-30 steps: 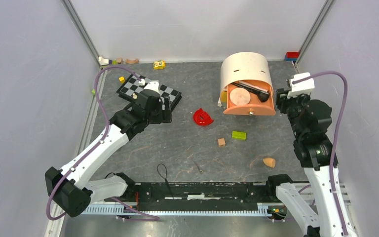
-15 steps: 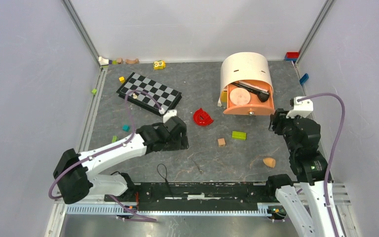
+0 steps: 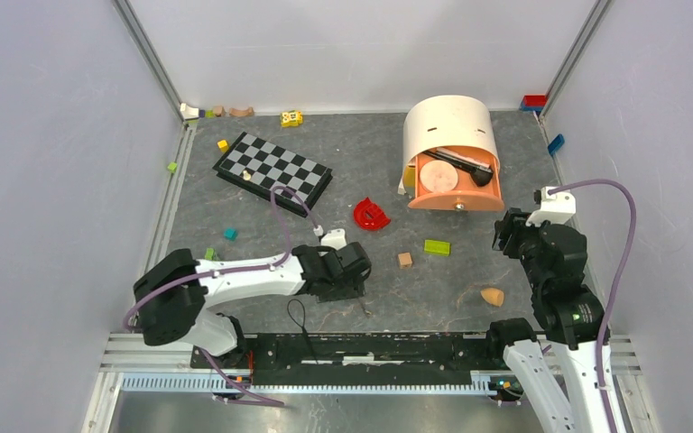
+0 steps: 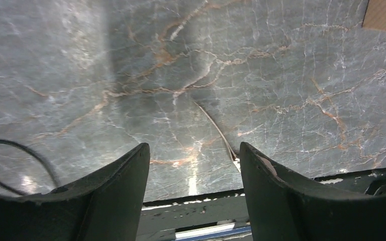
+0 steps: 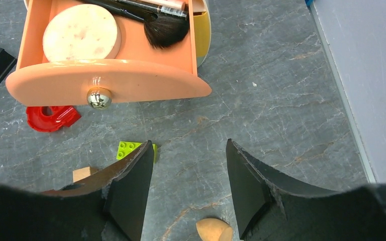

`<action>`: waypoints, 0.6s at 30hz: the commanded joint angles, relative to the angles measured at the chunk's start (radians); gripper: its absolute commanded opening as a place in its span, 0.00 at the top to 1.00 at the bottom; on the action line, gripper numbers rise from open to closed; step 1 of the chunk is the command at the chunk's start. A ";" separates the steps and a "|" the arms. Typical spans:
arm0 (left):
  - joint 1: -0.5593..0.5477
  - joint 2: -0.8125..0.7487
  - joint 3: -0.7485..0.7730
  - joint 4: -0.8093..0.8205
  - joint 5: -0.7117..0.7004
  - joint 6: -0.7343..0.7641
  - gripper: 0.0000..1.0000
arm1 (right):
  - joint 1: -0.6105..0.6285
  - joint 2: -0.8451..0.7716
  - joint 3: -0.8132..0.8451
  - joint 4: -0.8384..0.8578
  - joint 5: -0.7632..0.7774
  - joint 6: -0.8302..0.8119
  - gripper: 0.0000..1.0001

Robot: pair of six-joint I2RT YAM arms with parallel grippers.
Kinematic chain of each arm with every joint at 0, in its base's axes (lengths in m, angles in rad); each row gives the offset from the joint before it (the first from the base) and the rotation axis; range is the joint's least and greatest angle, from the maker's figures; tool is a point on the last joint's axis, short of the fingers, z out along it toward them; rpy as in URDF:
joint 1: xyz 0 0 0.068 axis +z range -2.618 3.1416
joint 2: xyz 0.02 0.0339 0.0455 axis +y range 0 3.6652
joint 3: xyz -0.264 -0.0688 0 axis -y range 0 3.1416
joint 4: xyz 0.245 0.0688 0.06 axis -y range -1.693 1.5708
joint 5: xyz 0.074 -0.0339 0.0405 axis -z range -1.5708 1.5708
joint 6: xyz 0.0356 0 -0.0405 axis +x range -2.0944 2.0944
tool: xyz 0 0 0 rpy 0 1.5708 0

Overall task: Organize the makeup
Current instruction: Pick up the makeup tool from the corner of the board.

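A peach drawer [image 3: 456, 197] stands pulled out of a white arched case [image 3: 447, 122]. A round peach compact [image 5: 82, 33] and a black-handled brush [image 5: 166, 27] lie in it. An orange teardrop sponge [image 3: 493, 296] rests on the table near the right arm. My right gripper [image 5: 189, 145] is open and empty. It hovers between the drawer and the sponge [image 5: 213, 230], which shows low between its fingers. My left gripper [image 4: 193, 146] is open over the marbled table close to the near edge, with a thin, tweezer-like item lying between its fingertips, not yet gripped.
A red curved piece [image 3: 370, 215], a green block [image 3: 437, 246] and a wooden block [image 3: 404, 260] lie mid-table. A chessboard [image 3: 273, 167] sits at the back left, with small toys along the back wall. A black cable loop [image 4: 10, 165] lies by the left gripper.
The left arm swung from the chessboard back to the near middle of the table, its jaws narrowing a little. The right arm drew back from beside the drawer toward the sponge.
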State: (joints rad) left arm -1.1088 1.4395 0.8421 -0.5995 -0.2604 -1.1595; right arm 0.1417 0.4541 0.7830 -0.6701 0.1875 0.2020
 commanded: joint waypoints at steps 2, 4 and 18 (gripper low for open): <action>-0.049 0.075 0.069 0.025 -0.022 -0.116 0.29 | -0.004 -0.011 0.042 -0.004 0.026 0.007 0.39; -0.063 0.103 0.086 -0.005 -0.029 -0.153 0.29 | -0.004 -0.011 0.038 -0.008 0.020 0.008 0.38; -0.143 0.287 0.241 -0.146 -0.069 -0.202 0.31 | -0.004 -0.029 0.015 -0.016 0.032 -0.027 0.37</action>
State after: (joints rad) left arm -1.2312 1.6711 1.0050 -0.6651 -0.2687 -1.3060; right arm 0.1417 0.4374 0.7834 -0.6838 0.2005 0.1925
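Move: The thin makeup tool lies near the table's front edge, about 3 cm to the right of the left hand and 1 cm back, some 4 cm below it. The wooden cube is about 10 cm to the right of the tool and 9 cm farther out, the lime brick roughly 17 cm right and 13 cm out from the tool. The black loop lies 14 cm left of the tool and 1 cm nearer. From the right hand, the tool is about 32 cm left, 10 cm back and 24 cm below. With its fingers held open and pointing mostly down, the left hand slides about 4 cm to the right while drawing some 2.5 cm back and sinking 2 cm, bringing the gap between its fingertips over the thin makeup tool at the table's front edge. The wrist tips only about 5 degrees towards straight down, and the fingers neither close nor visibly touch the tool. ##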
